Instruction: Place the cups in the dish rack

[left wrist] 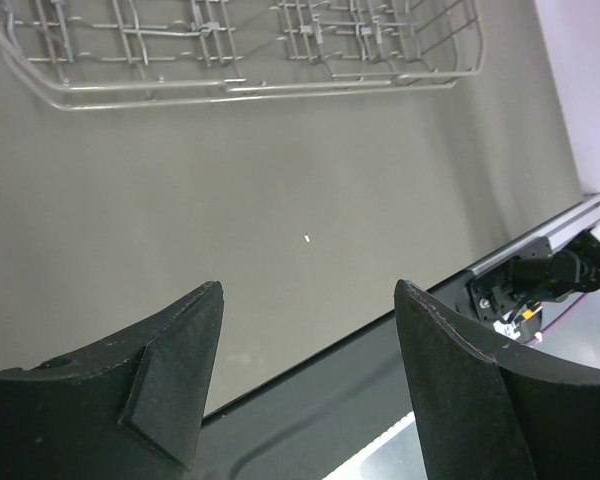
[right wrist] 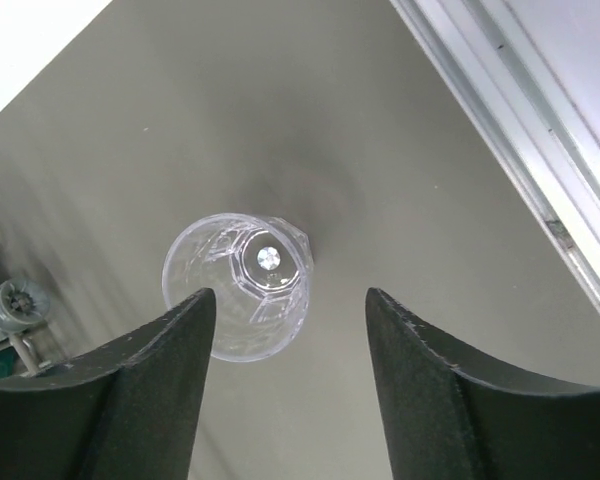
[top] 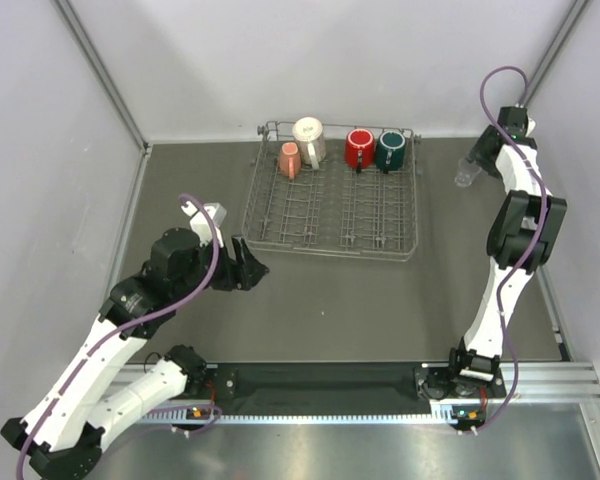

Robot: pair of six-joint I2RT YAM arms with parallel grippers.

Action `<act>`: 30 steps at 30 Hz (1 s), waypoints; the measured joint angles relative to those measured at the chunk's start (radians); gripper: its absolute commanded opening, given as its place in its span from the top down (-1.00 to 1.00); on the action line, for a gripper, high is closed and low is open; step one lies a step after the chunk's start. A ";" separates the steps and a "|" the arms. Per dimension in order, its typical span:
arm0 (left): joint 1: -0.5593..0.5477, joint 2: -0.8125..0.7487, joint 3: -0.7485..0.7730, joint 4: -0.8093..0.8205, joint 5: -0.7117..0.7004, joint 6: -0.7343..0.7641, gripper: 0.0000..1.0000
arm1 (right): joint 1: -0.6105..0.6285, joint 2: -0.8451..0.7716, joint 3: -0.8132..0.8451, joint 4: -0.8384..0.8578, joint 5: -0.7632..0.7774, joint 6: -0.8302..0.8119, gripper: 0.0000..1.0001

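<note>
The grey wire dish rack [top: 330, 232] sits at the table's middle back. Along its far row stand a salmon-pink mug [top: 290, 159], a white speckled mug [top: 309, 140], a red mug [top: 359, 149] and a dark green mug [top: 390, 151]. A clear glass [top: 466, 173] stands upright on the table to the rack's right. My right gripper [right wrist: 288, 295] hovers above the glass [right wrist: 238, 284], jaws open, with the glass near the left finger and not held. My left gripper [top: 252, 266] hangs open and empty near the rack's front left corner [left wrist: 70, 95].
A metal frame post and the white wall [top: 580, 120] run close behind the right arm. The black rail with the arm bases [top: 330, 385] lines the near edge. Bare grey table lies in front of the rack.
</note>
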 measured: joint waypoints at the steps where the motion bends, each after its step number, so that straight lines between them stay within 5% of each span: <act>1: 0.000 -0.003 0.000 0.003 0.003 -0.001 -0.48 | 0.000 0.004 0.000 0.000 -0.002 0.002 -0.18; 10: 0.000 -0.071 -0.005 0.002 0.005 -0.025 -0.49 | 0.000 0.059 0.000 0.006 -0.009 0.026 -0.02; 16: 0.000 -0.087 -0.014 -0.009 0.002 -0.041 -0.50 | 0.000 0.078 0.001 0.006 -0.013 0.048 0.28; 19: 0.000 -0.087 -0.014 -0.015 0.001 -0.049 -0.49 | 0.000 0.087 0.016 0.005 -0.017 0.055 0.48; 23: 0.000 -0.087 -0.014 -0.018 -0.002 -0.056 -0.50 | 0.000 0.100 0.049 0.000 -0.037 0.067 1.00; 30: 0.000 -0.078 -0.009 -0.018 0.007 -0.063 -0.52 | 0.003 0.100 0.098 -0.060 -0.061 0.086 1.00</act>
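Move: The clear cup stands about 2 cm ahead of the right hand and 3 cm to its left, its middle roughly 7 cm below. The green mug in the rack lies some 7 cm ahead and 23 cm left of that hand, about 6 cm lower, with the red mug 8 cm farther left, level with it. From the left hand, the clear cup is about 33 cm ahead, 54 cm right and 21 cm down. The right hand sinks about 4 cm, pinches the clear cup's rim, then eases up, forward and left. ##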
